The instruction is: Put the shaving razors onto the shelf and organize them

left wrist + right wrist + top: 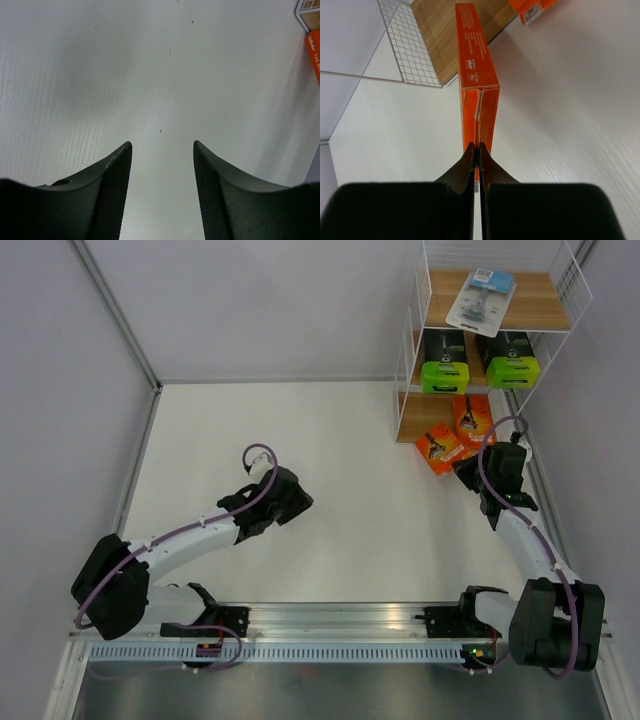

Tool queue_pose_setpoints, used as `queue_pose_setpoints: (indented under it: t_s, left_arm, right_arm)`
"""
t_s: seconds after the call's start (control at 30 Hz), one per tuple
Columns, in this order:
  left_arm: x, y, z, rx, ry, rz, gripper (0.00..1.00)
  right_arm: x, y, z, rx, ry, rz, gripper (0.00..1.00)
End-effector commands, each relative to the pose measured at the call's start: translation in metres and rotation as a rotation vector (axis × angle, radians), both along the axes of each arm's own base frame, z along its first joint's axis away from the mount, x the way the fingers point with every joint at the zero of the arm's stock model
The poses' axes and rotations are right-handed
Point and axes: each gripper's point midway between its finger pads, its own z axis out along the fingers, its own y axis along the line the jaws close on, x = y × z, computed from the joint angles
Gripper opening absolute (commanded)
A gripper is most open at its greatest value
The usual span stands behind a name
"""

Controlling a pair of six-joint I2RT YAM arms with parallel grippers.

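Note:
The shelf (540, 310) stands at the back right. A clear blister razor pack (481, 298) lies on its top board. Two black boxes with lime-green ends (445, 373) (512, 366) sit on the middle board. One orange razor card (472, 418) leans at the bottom board's front edge. My right gripper (463, 471) (478, 147) is shut on the thin edge of the other orange card (440, 448) (472, 60), whose far end reaches the bottom board (440, 30). My left gripper (303, 502) (162, 144) is open over bare table, holding nothing.
The shelf's white wire side panel (410, 45) is just left of the held card. The second orange card (527, 7) shows at the upper right of the right wrist view. An orange card (314, 52) and a shelf corner (307, 12) sit at the left wrist view's right edge. Grey walls enclose the table.

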Motion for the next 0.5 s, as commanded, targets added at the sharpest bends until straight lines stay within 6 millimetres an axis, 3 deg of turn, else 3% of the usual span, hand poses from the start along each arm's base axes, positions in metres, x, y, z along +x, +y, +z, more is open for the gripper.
queue_pose_setpoints:
  t_s: [0.0,0.27,0.37,0.47]
  left_arm:
    - [0.004,0.002,-0.002,0.034,-0.01,-0.019,0.58]
    - [0.005,0.002,0.0,0.029,-0.013,-0.019,0.59]
    - [0.004,0.001,0.0,0.023,-0.01,-0.017,0.59]
    - [0.005,0.001,0.002,0.023,-0.014,-0.015,0.59]
  right_arm:
    - [0.02,-0.019,0.022,-0.112,-0.103,-0.031,0.0]
    - [0.048,-0.006,-0.015,0.014,-0.057,0.03,0.0]
    - [0.054,-0.002,-0.017,0.087,-0.038,0.021,0.01]
    - [0.059,0.005,-0.007,0.193,-0.051,0.033,0.01]
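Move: The right hand still holds the last orange razor box by its near end. The free left half of the bottom shelf lies about 11 cm ahead of this hand, 6 cm to its left and 9 cm lower. The first orange box on that shelf is some 10 cm ahead, 6 cm right and 9 cm down; the left green box sits roughly 11 cm ahead, 6 cm left and 13 cm above. From the idle left hand, the free place is about 19 cm ahead, 27 cm right and 6 cm lower. Bearing on the shelf's front with the held box, the right hand first eases forward and slightly right, nearly level, then sinks about 5 cm while still edging forward, some 3 cm in all, and drifts back a little left. The fingers stay shut on the box's end as it swings flatter. ##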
